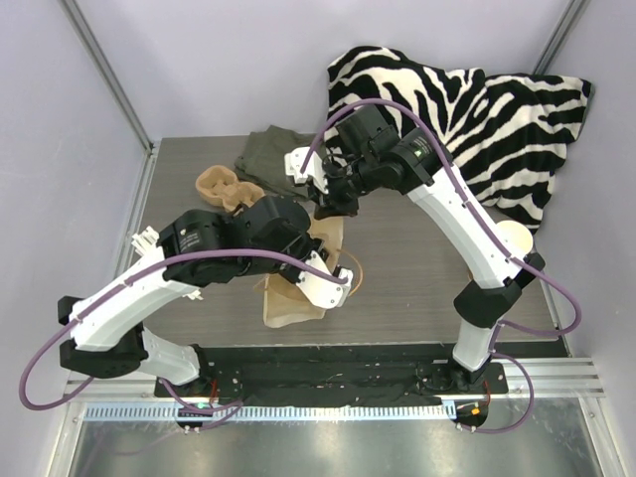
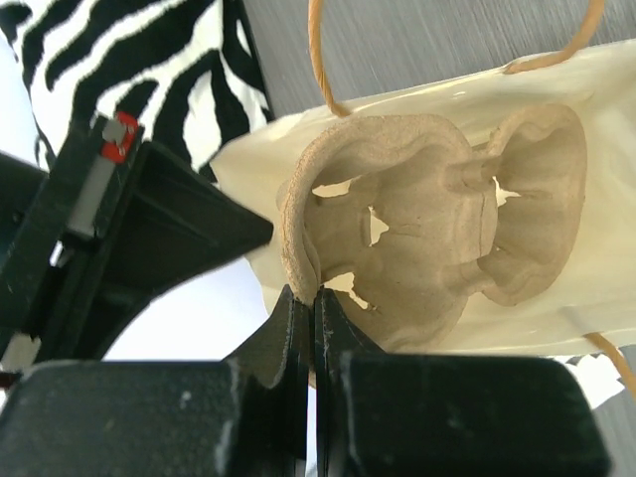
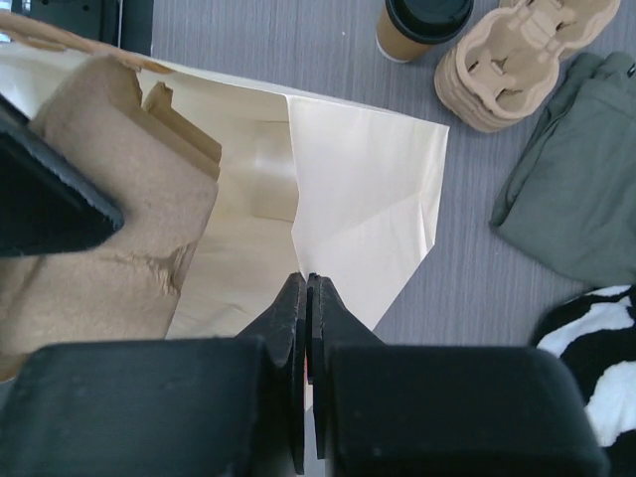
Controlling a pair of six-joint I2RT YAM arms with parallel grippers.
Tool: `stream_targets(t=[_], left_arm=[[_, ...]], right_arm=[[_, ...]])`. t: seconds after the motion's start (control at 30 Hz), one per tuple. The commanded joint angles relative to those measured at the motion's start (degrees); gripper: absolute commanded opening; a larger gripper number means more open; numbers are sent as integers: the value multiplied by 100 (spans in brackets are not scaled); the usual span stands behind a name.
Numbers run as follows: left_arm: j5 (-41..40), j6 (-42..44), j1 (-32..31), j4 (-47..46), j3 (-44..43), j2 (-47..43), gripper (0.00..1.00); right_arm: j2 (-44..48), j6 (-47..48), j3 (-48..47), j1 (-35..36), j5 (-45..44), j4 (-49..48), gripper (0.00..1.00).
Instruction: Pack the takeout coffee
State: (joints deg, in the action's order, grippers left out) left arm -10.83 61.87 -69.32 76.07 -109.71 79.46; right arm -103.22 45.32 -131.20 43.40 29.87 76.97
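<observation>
The takeout coffee point(image 3: 422, 25), a brown paper cup with a black lid, stands on the table at the top of the right wrist view, beside a stack of pulp carriers point(image 3: 517, 55). A paper bag point(image 1: 293, 303) lies open between the arms. My left gripper point(image 2: 316, 293) is shut on the rim of a pulp cup carrier point(image 2: 427, 229), which sits in the bag's mouth. My right gripper point(image 3: 308, 280) is shut on the bag's upper edge point(image 3: 358, 169) and holds it up. In the top view the arms hide the cup.
A green cloth point(image 1: 273, 159) lies at the back of the table and a zebra-striped cloth point(image 1: 477, 109) at the back right. The carrier stack point(image 1: 221, 187) sits left of the bag. The bag's handles point(image 2: 318, 60) stick out on opposite sides.
</observation>
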Motion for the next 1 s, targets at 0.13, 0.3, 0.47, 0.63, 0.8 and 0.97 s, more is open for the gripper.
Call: stream_targets(t=[0.13, 0.3, 0.47, 0.63, 0.8, 0.97], left_arm=[[-472, -535, -301, 39, -313, -282, 0], [-955, -553, -618, -145, -314, -370, 0], [-1219, -491, -732, -5, -104, -396, 0], [-1649, -588, -759, -610, 1222, -738, 0], [-1703, -728, -759, -1392, 2234, -1117, 0], [-1029, -1403, -759, -1237, 1789, -1117, 0]], right_arm=[[302, -585, 121, 2, 309, 925, 1], [276, -937, 50, 2, 485, 925, 1], [127, -1042, -178, -7, 476, 925, 1], [-23, -1271, -223, -7, 590, 873, 1], [-31, -1333, -125, -7, 590, 776, 1], [-111, -1368, -284, -7, 608, 802, 1]])
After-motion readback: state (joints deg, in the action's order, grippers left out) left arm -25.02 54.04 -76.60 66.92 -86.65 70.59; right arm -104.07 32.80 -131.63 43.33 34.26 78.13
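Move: The bag's open mouth, where the held cup tray is headed, centres about 4 cm back of the left hand, 1 cm to its left and 5 cm below. The bag's far rim corner is some 7 cm ahead and 3 cm right; stacked trays stand about 27 cm ahead, 21 cm left, and the lidded cup 18 cm ahead, 23 cm left, both some 30 cm lower. From the right hand the mouth lies roughly 11 cm back, 4 cm left and 3 cm below. The cup tray, still pinched by its edge in the left fingers, is first lifted 2 to 3 cm and drawn slightly back, then lowered briskly about 8 cm between the bag's walls, drifting a little left. The right fingers keep their pinch on the far rim, easing about 2 cm back while the wrist turns some 15 degrees. ##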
